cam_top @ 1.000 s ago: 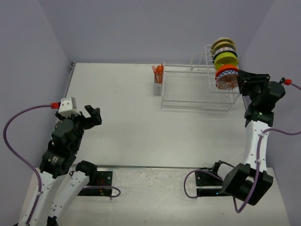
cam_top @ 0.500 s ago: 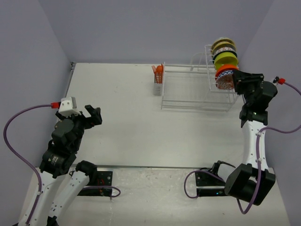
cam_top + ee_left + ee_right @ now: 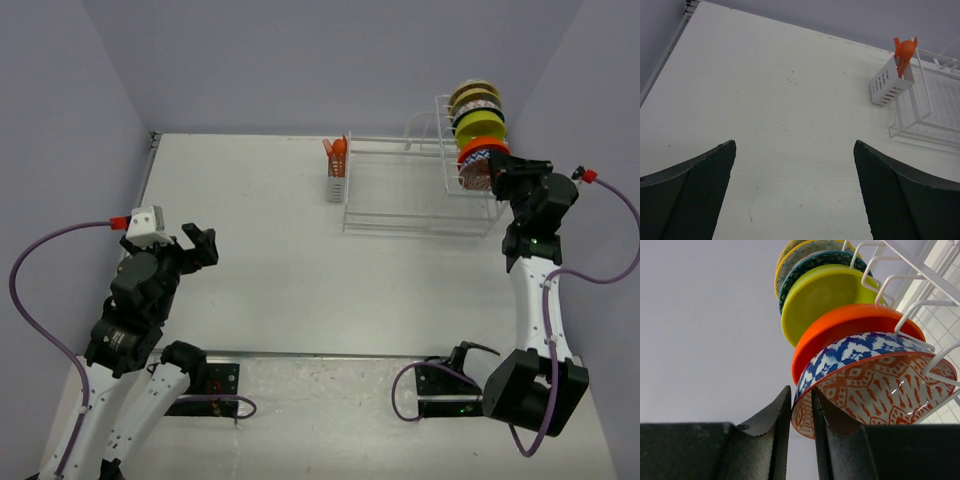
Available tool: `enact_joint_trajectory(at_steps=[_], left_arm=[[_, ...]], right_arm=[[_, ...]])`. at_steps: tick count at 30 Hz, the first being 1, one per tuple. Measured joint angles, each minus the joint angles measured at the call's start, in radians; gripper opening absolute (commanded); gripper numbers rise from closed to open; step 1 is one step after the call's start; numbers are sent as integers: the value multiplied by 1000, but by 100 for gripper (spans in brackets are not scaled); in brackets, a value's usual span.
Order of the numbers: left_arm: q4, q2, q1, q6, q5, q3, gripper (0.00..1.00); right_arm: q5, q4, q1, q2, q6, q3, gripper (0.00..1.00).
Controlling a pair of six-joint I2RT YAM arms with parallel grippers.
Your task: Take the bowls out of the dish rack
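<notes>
The bowls stand on edge in the tall slotted end of the white dish rack (image 3: 400, 215), at the table's far right. The front bowl (image 3: 875, 390) is blue-and-white outside and orange-patterned inside. Behind it come an orange bowl (image 3: 840, 325), a lime-green bowl (image 3: 820, 295), a dark teal one (image 3: 812, 262) and a cream one (image 3: 790, 255). My right gripper (image 3: 801, 395) pinches the front bowl's lower rim, one finger outside and one inside. From above, this gripper (image 3: 503, 172) is at the rack's right end, against that bowl (image 3: 480, 165). My left gripper (image 3: 794, 144) hangs open over bare table.
A small white cutlery basket (image 3: 336, 185) with orange utensils (image 3: 337, 152) hangs on the rack's left end. The rack's low flat section (image 3: 935, 105) holds nothing. Purple walls close in on the table at the back and both sides. The left arm (image 3: 150, 280) stays near the front left.
My right gripper has pushed a little further left onto the front bowl's rim and its fingers have drawn together on it. The left arm has not moved.
</notes>
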Motion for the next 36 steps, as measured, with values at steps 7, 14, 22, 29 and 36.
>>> enact_joint_trajectory(at_steps=[7, 14, 22, 29, 36], left_arm=[[0, 0, 0, 0, 3, -2, 100], [0, 0, 0, 0, 4, -2, 100], [0, 0, 0, 0, 5, -2, 100], [0, -7, 0, 0, 5, -2, 100], [0, -7, 0, 0, 4, -2, 100]], right_arm=[[29, 19, 2, -19, 20, -18, 13], [26, 22, 12, -34, 47, -31, 5], [37, 6, 13, -68, 52, -49, 0], [48, 16, 13, -89, 64, -69, 0], [49, 62, 13, -102, 79, -97, 0]])
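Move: My right hand already has its fingers either side of the patterned bowl's upper rim. That bowl's middle is some 3 cm ahead, about 1 cm to the left and 6 cm below. Nested behind it, the orange bowl sits about 7 cm ahead of my right hand, 1 cm left and 6 below, and the lime bowl roughly 12 ahead, 2 left and 6 below. From my left hand the patterned bowl is about 20 cm ahead, 60 to the right, roughly level. I shut my right fingers on the patterned bowl's rim, one pad on the blue outside and the other inside, so that the loose straddle becomes a pinch. While they close I start drawing the rim back towards me, away from the orange bowl, about 2 cm in all and slowly, with a slight lift and the wrist tipping up a few degrees. ##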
